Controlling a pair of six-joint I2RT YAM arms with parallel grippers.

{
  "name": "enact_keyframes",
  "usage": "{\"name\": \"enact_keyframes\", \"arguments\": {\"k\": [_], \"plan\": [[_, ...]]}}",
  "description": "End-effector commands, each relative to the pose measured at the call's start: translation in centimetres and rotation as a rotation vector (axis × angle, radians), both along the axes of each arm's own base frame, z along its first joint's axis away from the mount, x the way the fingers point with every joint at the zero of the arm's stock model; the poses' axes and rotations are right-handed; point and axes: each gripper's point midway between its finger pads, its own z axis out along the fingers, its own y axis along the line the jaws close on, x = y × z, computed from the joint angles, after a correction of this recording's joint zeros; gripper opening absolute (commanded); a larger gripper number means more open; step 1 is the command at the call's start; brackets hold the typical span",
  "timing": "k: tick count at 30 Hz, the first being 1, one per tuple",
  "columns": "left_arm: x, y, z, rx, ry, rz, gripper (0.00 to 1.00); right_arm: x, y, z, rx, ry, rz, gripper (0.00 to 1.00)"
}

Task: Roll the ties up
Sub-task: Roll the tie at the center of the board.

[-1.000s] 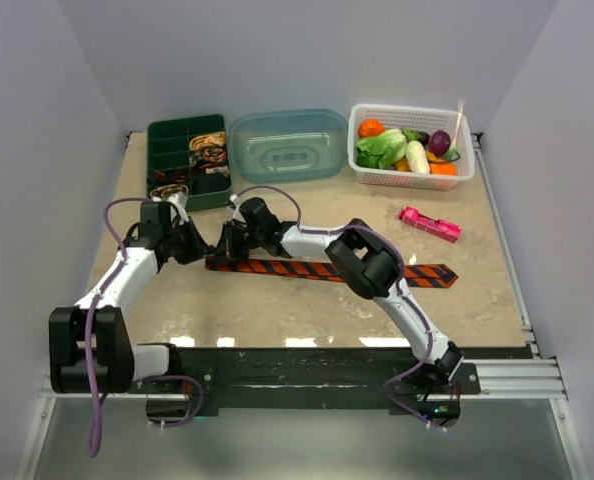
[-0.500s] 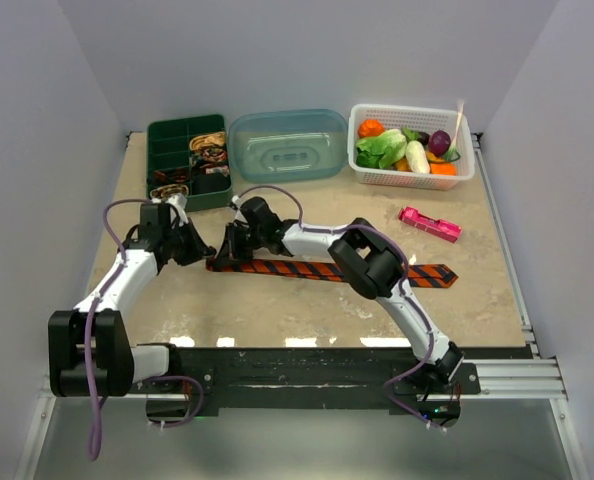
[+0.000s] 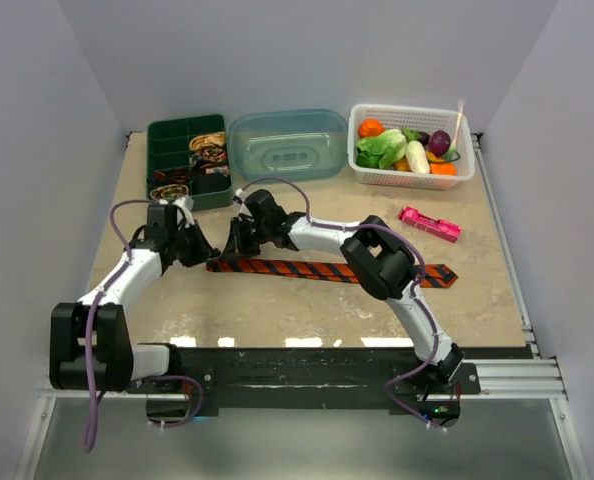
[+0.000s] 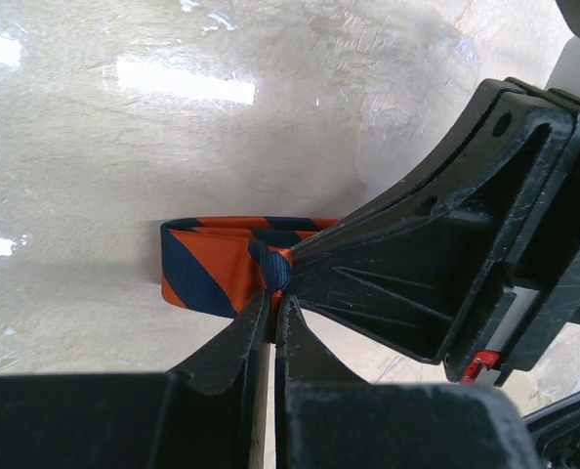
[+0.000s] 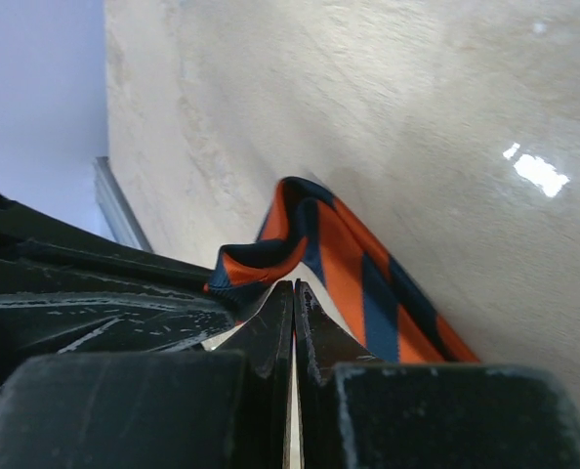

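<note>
An orange tie (image 3: pixel 307 269) with dark diagonal stripes lies stretched across the middle of the table. Its narrow left end is folded back on itself (image 4: pixel 207 269). My left gripper (image 3: pixel 206 254) is shut on that fold, with the fabric pinched at its tips (image 4: pixel 272 296). My right gripper (image 3: pixel 233 247) meets the same spot from the other side. Its jaws are pressed together (image 5: pixel 293 285) with no cloth between them, and the tie's curled edge (image 5: pixel 261 262) lies just past their tips. Small coiled ties (image 3: pixel 210 150) sit in the green box.
A green compartment box (image 3: pixel 163 138) stands at the back left, next to a clear blue lidded container (image 3: pixel 287 145). A white basket (image 3: pixel 413 181) of toy vegetables is at the back right. A pink gadget (image 3: pixel 429 224) lies right of centre.
Both grippers have shifted slightly right while staying at the tie's left end. The tie's long part has not moved.
</note>
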Motion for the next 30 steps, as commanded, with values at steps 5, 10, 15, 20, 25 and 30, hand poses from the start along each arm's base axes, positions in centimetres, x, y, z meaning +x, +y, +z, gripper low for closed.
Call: {"name": "enact_keyframes", "arguments": {"k": [5,10,15,20,25,30], "plan": [[0.4,-1.4,-1.5,-0.030,0.008,-0.011,0.00,1.1,-3.1,2.0,-0.084,-0.081,-0.038,0.00],[0.4,-1.7,-2.6,-0.037,0.032,-0.014,0.00,1.8,-4.7,2.8,-0.116,-0.130,-0.065,0.00],[0.6,-2.2,-3.5,-0.060,0.041,-0.018,0.01,2.1,-4.9,3.5,-0.121,-0.151,-0.061,0.00],[0.7,-2.9,-3.7,-0.100,0.035,-0.023,0.05,2.0,-4.6,3.3,-0.113,-0.149,-0.045,0.00],[0.8,-3.1,-3.5,-0.112,0.031,-0.026,0.25,2.0,-4.4,3.4,-0.106,-0.153,-0.039,0.00],[0.6,-3.2,-3.1,-0.125,0.022,-0.023,0.32,1.8,-3.9,3.5,-0.081,-0.155,-0.025,0.00]]}}
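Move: The left hand still pinches a small flap of the tie's folded end; that fold sits almost straight below it, about 5 cm down and 1 cm back. From the shut right fingers, close by on the right, the fold lies some 3 cm left, 1 cm back and 3 cm below. The tie's flat strip runs off to the robot's right, its middle about 27 cm right of the left hand and 2 cm back; the green box is about 22 cm ahead of the left hand and 6 cm left. The left hand carries the pinched flap about 4 cm down and 2.5 cm to the right, onto the start of the flat strip, and only at the bottom opens its fingers about a quarter of their range, tips still astride the flap. Meanwhile the right hand, fingers shut, draws away from the fold some 5 cm to the right over the strip, dipping about 2 cm and then rising clear and easing slightly forward, where it waits. ##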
